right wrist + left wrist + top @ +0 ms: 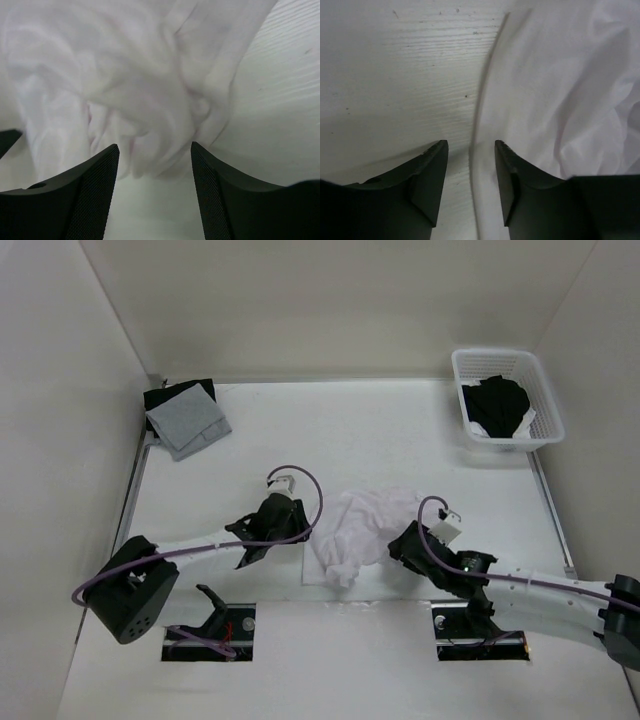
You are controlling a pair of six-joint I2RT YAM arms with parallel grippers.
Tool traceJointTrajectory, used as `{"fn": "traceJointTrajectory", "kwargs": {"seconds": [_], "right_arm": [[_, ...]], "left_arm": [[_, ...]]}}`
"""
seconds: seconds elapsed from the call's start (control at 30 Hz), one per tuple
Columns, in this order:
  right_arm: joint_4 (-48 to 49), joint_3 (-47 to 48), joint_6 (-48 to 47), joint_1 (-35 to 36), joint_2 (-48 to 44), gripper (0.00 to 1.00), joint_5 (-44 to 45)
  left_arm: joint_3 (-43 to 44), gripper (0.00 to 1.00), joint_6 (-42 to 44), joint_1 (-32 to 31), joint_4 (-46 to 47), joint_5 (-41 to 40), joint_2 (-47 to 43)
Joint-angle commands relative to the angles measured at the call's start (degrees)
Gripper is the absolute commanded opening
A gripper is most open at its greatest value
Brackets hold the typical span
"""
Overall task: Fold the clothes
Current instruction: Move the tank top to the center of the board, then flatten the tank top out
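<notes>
The clothes (360, 530), a crumpled white garment, lie bunched in the middle of the table. My left gripper (300, 525) sits low at the garment's left edge. In the left wrist view its jaws (470, 145) stand apart, and the hem of the clothes (560, 90) runs between them, one finger over fabric and the other over bare table. My right gripper (395, 540) is at the garment's near right side. In the right wrist view its jaws (154, 146) are wide open, with the rumpled clothes (125, 75) just beyond the fingertips and nothing between them.
A white basket (545, 405) at the back right holds a black garment (497, 405). In the back left corner a grey cloth (188, 422) lies on another black garment (165, 397). Two dark cut-outs (208, 630) (480, 632) sit by the arm bases. White walls enclose the table.
</notes>
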Motion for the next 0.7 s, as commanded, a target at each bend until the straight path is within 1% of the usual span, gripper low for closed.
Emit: {"fn": "traceJointTrajectory", "kwargs": {"seconds": [0.0, 0.07, 0.1, 0.17, 0.2, 0.27, 0.33, 0.4, 0.43, 0.5, 0.57, 0.67], "right_arm": [[-0.09, 5.08, -2.64, -6.15, 5.10, 0.64, 1.59], [4.13, 6.23, -6.69, -10.38, 8.71, 0.59, 0.71], [7.54, 6.67, -9.05, -13.18, 10.81, 0.48, 0.19], [14.30, 7.98, -14.41, -17.58, 13.89, 0.22, -1.65], [18.70, 8.69, -17.31, -19.43, 15.74, 0.13, -2.10], [24.69, 10.88, -22.85, -22.16, 18.99, 0.05, -3.76], [28.56, 14.30, -27.95, -24.19, 21.46, 0.00, -6.04], [28.93, 17.73, -32.95, -24.20, 20.77, 0.00, -6.93], [28.41, 19.83, -36.46, -22.71, 19.29, 0.01, -5.98], [25.09, 22.30, -39.56, -20.95, 16.65, 0.02, -3.78], [17.36, 25.82, -42.12, -19.54, 13.31, 0.02, -3.07], [11.64, 30.30, -47.03, -19.36, 12.94, 0.03, -0.88]], "left_arm": [[2.53, 0.33, 2.10, -1.35, 0.11, -0.89, 3.35], [3.40, 0.23, 2.10, -1.61, 1.87, 0.16, 5.29], [3.84, 0.17, 2.02, -1.44, 3.09, 0.34, 5.90], [3.94, 0.11, 0.97, 0.13, 5.11, -0.01, 6.17], [3.94, 0.10, 0.53, 1.19, 5.99, 0.17, 6.09], [3.94, 0.07, -0.26, 3.65, 8.36, 0.60, 5.65], [4.37, 0.05, -0.53, 5.15, 9.52, 0.78, 5.38], [4.90, 0.04, -0.80, 5.94, 9.78, 0.26, 5.12], [5.08, 0.04, -0.97, 6.64, 9.96, -0.44, 4.86], [5.25, 0.04, -1.76, 7.26, 10.31, -0.62, 4.59], [5.34, 0.05, -1.33, 5.87, 9.09, -0.44, 3.98], [3.59, 0.08, -0.36, 3.84, 6.72, -1.15, 2.75]]}}
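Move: The tank top lies crumpled on the table between the hands. Its middle is about 7 cm left of the right hand, 4 cm farther out and 2 cm lower; from the left hand it is some 12 cm to the right, about level fore and aft and a couple of centimetres down. The basket stands roughly 40 cm ahead and 33 cm right of the right hand; the folded grey cloth is about 28 cm ahead and 32 cm left of the left hand. The right fingers shut on the bunched right-hand part of the tank top while sweeping forward and slightly right, then lift it about 15 cm with the fingers tipping up some 20 degrees. The left hand, straddling the left edge, dips slightly right while closing, then goes some 5 cm forward and a little left, ending shut beside the tank top. ##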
